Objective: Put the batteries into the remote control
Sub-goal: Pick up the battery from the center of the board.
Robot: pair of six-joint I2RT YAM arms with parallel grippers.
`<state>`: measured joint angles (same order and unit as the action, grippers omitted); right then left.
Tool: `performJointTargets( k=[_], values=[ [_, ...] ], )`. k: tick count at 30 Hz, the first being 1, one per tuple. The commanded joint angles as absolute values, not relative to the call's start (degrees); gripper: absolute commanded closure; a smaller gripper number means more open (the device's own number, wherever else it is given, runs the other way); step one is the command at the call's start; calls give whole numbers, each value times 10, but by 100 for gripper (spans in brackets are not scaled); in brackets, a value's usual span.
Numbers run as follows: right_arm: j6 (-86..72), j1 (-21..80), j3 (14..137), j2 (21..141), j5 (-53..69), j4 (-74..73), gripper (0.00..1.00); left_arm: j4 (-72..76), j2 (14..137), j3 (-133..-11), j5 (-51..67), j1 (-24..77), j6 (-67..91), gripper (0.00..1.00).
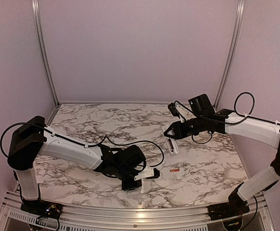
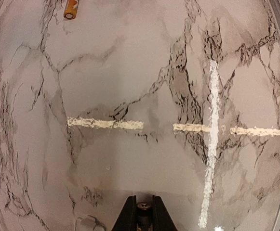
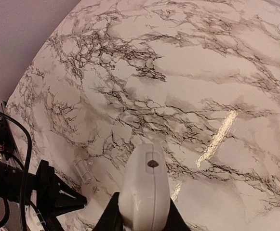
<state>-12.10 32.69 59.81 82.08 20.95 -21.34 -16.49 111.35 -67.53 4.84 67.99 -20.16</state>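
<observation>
My right gripper point(image 1: 168, 133) is shut on the white remote control point(image 1: 172, 146), which hangs from it above the table. In the right wrist view the remote control point(image 3: 147, 187) points away, gripped between the two black fingers. My left gripper point(image 1: 155, 174) is low over the marble near the table's front. In its wrist view the left gripper point(image 2: 143, 211) is shut on a small dark cylinder with a metal end, a battery point(image 2: 143, 207) seen end-on. A second battery point(image 2: 71, 8), coppery-orange, lies on the table ahead of it; the top view shows this battery point(image 1: 175, 170) below the remote.
A small white ribbed cover point(image 3: 83, 169) lies flat on the marble close to the left gripper's fingers point(image 3: 67, 195); the same cover point(image 2: 86, 222) shows at the bottom left of the left wrist view. An aluminium rail point(image 1: 130, 211) borders the table's near edge.
</observation>
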Motion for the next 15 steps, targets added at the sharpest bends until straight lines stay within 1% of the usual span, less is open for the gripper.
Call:
performJointTargets(
  k=[1,6,9,15],
  values=[
    [-133,322,604,843,319,-193,100,-119,1020,-619,43,683,-203,100],
    [-174,326,584,868,433,-160,100,-29,918,-550,59,686,-221,100],
    [-190,350,576,884,472,-149,100,41,869,-519,78,697,-239,100],
    [-228,409,580,913,540,-126,100,130,840,-495,119,720,-268,100]
  ],
)
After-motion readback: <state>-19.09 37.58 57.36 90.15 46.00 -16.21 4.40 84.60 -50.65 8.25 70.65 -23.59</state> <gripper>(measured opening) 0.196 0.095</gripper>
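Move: The left gripper, already shut on a battery just over the table, is taking it to the remote control, whose middle is about 12 cm ahead, 12 cm to the right and 13 cm higher. The other battery lies some 15 cm to its right and 4 cm ahead, and a clear plastic piece about 3 cm ahead and 4 cm left. The right gripper holds the remote. From it, the held battery is about 15 cm back, 12 cm left and 16 cm down. Straight up for most of the way, about 15 cm, the left hand lifts the held battery, easing back a few centimetres as its fingers swing some 30 degrees from pointing down to pointing right. The right hand keeps its hold and brings the remote back and left to meet it, dipping slightly and swinging its fingers round to point left. ##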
